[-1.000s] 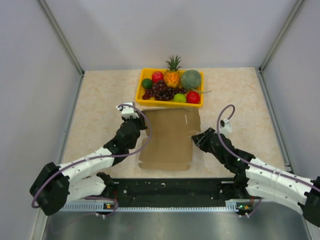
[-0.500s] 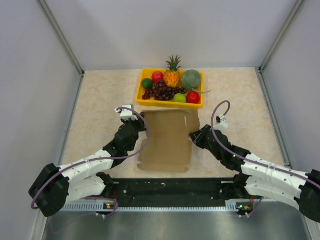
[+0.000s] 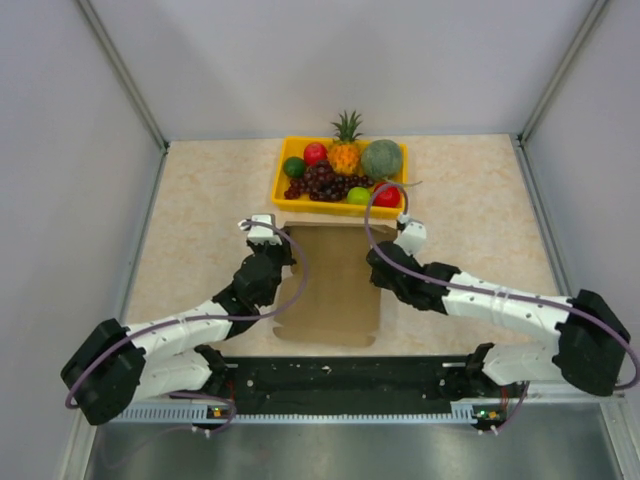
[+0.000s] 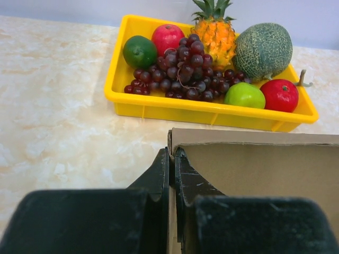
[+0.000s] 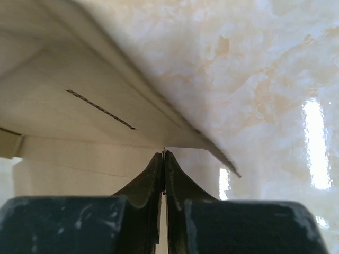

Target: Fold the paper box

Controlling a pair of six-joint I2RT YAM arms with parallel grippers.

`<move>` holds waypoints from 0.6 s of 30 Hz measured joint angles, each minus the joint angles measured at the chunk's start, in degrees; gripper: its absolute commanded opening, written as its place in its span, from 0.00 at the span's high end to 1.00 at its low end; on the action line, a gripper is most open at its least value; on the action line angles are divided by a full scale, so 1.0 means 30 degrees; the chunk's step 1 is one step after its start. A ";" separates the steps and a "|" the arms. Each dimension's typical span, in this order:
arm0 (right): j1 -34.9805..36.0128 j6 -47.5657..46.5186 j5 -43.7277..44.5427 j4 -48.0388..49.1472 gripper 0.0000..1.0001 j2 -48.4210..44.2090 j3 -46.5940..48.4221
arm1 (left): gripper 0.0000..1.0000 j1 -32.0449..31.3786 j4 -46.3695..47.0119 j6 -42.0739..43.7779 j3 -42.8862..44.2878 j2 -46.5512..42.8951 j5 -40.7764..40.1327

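Observation:
The paper box (image 3: 335,290) is a brown cardboard blank lying in the middle of the table, in front of the fruit tray. My left gripper (image 3: 283,250) is at its far left corner. In the left wrist view that gripper (image 4: 172,151) is shut, with the thin edge of the paper box (image 4: 265,164) between its fingers. My right gripper (image 3: 378,262) is at the blank's right edge. In the right wrist view it (image 5: 163,153) is shut at the edge of a raised flap of the paper box (image 5: 79,106), which slants above the table.
A yellow tray (image 3: 283,203) of fruit stands just behind the blank, seen close ahead as the tray (image 4: 159,108) in the left wrist view. Grey walls close in the table on three sides. Both arms reach in from the near edge.
My right arm has swung left to the blank's right edge and its jaws have closed there. The right flap now stands raised. The left arm has hardly moved.

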 measured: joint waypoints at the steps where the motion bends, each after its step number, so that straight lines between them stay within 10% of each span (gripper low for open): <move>1: 0.0109 0.0087 0.0262 -0.0466 1.00 0.0576 0.0379 | 1.00 -0.0095 0.0095 0.0087 -0.0029 0.0080 -0.0029; 9: 0.0823 -0.0495 0.1231 -0.1916 0.73 0.3410 0.1953 | 1.00 -0.0474 -0.0117 0.0153 -0.0138 0.0335 0.0117; 18: 0.0823 -0.4838 -0.1494 -0.0707 0.41 -0.1719 0.0022 | 1.00 -0.0619 -0.1180 -0.1355 -0.0933 -0.0204 0.0255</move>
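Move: The right end of the box's crease, where the far wall meets the floor panel, lies right at the right hand's closed fingertips, about 1 cm ahead, 1 cm left and 1 cm lower. The floor panel's middle is some 5 cm back and 11 cm left of that hand, 2 cm lower; the far wall's middle is about 6 cm ahead, 9 cm left and 4 cm above. From the left hand, the crease end is roughly 7 cm back, 18 cm right and 9 cm lower. The crease end is followed down by the right hand's shut fingertips, pressing about 3 cm; that hand then climbs some 4 cm off it, drawing back 2 cm and turning counter-clockwise as the fingers spread to about half open. Meanwhile the left hand keeps its pinch on the far wall's top left corner, sinking about 3 cm and easing back, tipping down slightly. ##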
